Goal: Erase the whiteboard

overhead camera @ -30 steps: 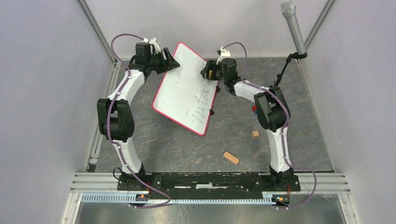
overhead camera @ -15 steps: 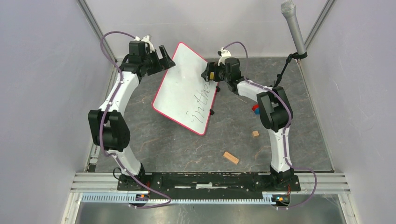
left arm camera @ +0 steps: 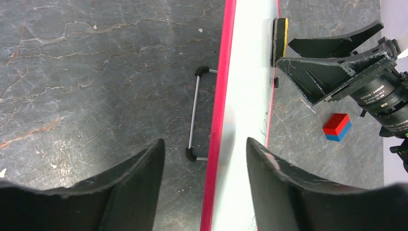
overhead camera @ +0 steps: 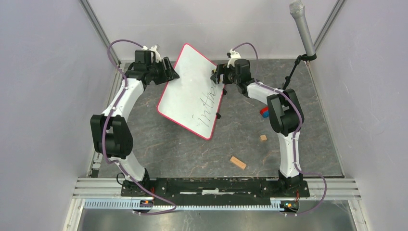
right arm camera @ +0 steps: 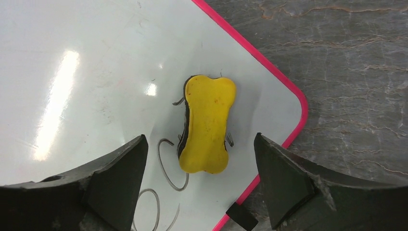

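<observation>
The whiteboard (overhead camera: 190, 91) leans tilted at the table's middle, red-rimmed, with black handwriting (overhead camera: 207, 103) on its lower right. A yellow bone-shaped eraser (right arm camera: 207, 124) clings to its face near the upper right corner. My right gripper (right arm camera: 201, 139) is open, one finger on each side of the eraser and neither touching it. My left gripper (left arm camera: 206, 159) is open too and straddles the board's red rim (left arm camera: 219, 120) at the upper left edge. From above, the left gripper (overhead camera: 171, 72) and the right gripper (overhead camera: 215, 74) flank the board's top.
A metal prop bracket (left arm camera: 195, 115) sits behind the board. A black clip (right arm camera: 242, 215) is on its right edge. A red-and-blue block (overhead camera: 263, 112) and two wooden blocks (overhead camera: 263, 138) (overhead camera: 237, 162) lie on the right. A microphone (overhead camera: 303, 29) stands at the back right.
The left arm's elbow swung outward and its gripper shifted a little left at the board's edge. The right gripper drew back slightly from the eraser with wider jaws. The board stayed put.
</observation>
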Robot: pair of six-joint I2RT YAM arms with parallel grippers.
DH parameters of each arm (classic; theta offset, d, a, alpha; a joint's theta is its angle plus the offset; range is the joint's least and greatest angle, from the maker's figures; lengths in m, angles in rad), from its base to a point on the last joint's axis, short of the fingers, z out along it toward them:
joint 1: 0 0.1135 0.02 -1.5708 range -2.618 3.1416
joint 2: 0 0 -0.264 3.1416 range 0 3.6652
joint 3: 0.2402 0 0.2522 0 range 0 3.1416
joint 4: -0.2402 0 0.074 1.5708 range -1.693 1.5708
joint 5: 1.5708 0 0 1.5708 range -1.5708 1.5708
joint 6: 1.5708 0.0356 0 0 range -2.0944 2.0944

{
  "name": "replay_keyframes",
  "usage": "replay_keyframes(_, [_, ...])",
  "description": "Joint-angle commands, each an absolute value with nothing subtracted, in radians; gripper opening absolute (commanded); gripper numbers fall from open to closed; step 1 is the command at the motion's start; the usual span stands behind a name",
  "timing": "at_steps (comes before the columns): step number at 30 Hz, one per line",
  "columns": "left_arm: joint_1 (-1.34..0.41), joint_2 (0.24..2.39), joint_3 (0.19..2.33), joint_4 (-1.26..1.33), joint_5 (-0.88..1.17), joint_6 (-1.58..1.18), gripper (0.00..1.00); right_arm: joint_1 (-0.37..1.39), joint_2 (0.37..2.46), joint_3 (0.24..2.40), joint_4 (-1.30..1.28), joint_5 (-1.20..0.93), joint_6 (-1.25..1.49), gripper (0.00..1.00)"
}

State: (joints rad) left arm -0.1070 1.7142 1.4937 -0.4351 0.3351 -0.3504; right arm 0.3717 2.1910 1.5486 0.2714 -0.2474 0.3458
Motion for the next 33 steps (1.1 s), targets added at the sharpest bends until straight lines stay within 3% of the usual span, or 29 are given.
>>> replay_keyframes(1, [-0.110, 1.687, 1.491, -0.397, 0.366, -0.317, 0.62, 0.371, 2.199, 1.621, 0.255, -0.246, 0.318, 0.81])
replay_keyframes(5, [-0.111, 1.681, 1.485, -0.398, 0.356, -0.302, 0.52, 0.372, 2.224, 1.643, 0.253, -0.247, 0.319, 0.66])
replay_keyframes(14, [-0.114, 1.698, 1.481, -0.391, 0.389, -0.308, 0.42, 0.370, 2.286, 1.723, 0.226, -0.250, 0.317, 0.60])
replay_keyframes(20, [-0.120, 1.694, 1.477, -0.394, 0.360, -0.297, 0.32, 0.372, 2.281, 1.705, 0.242, -0.247, 0.324, 0.43])
replay_keyframes(23, [-0.124, 1.696, 1.476, -0.394, 0.359, -0.302, 0.22, 0.371, 2.264, 1.669, 0.256, -0.235, 0.335, 0.34])
replay_keyframes(33, [-0.156, 1.698, 1.478, -0.408, 0.330, -0.285, 0.06, 0.465, 2.195, 1.635, 0.285, -0.215, 0.275, 0.30])
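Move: The eraser lies against the tilted whiteboard about 3 cm ahead of the right gripper and 2 cm to its left, roughly 1 cm lower. The board's far right corner is some 4 cm right and 2 cm ahead; the remaining writing is centred about 12 cm back and 3 cm left, and the black clip about 5 cm back and 3 cm right. From the left gripper, the board's left edge is level, 1 cm to the right; the eraser is some 15 cm right, 5 cm ahead and 8 cm lower. Take the right gripper about 2 cm forward, arching up 1 cm and then down around the eraser, and close its fingers from nearly wide open until they pinch the eraser's sides; finish with a small shift to the left. Meanwhile shut the left fingers, which already straddle the board's left edge, onto that edge while easing the hand about 1.5 cm right. ##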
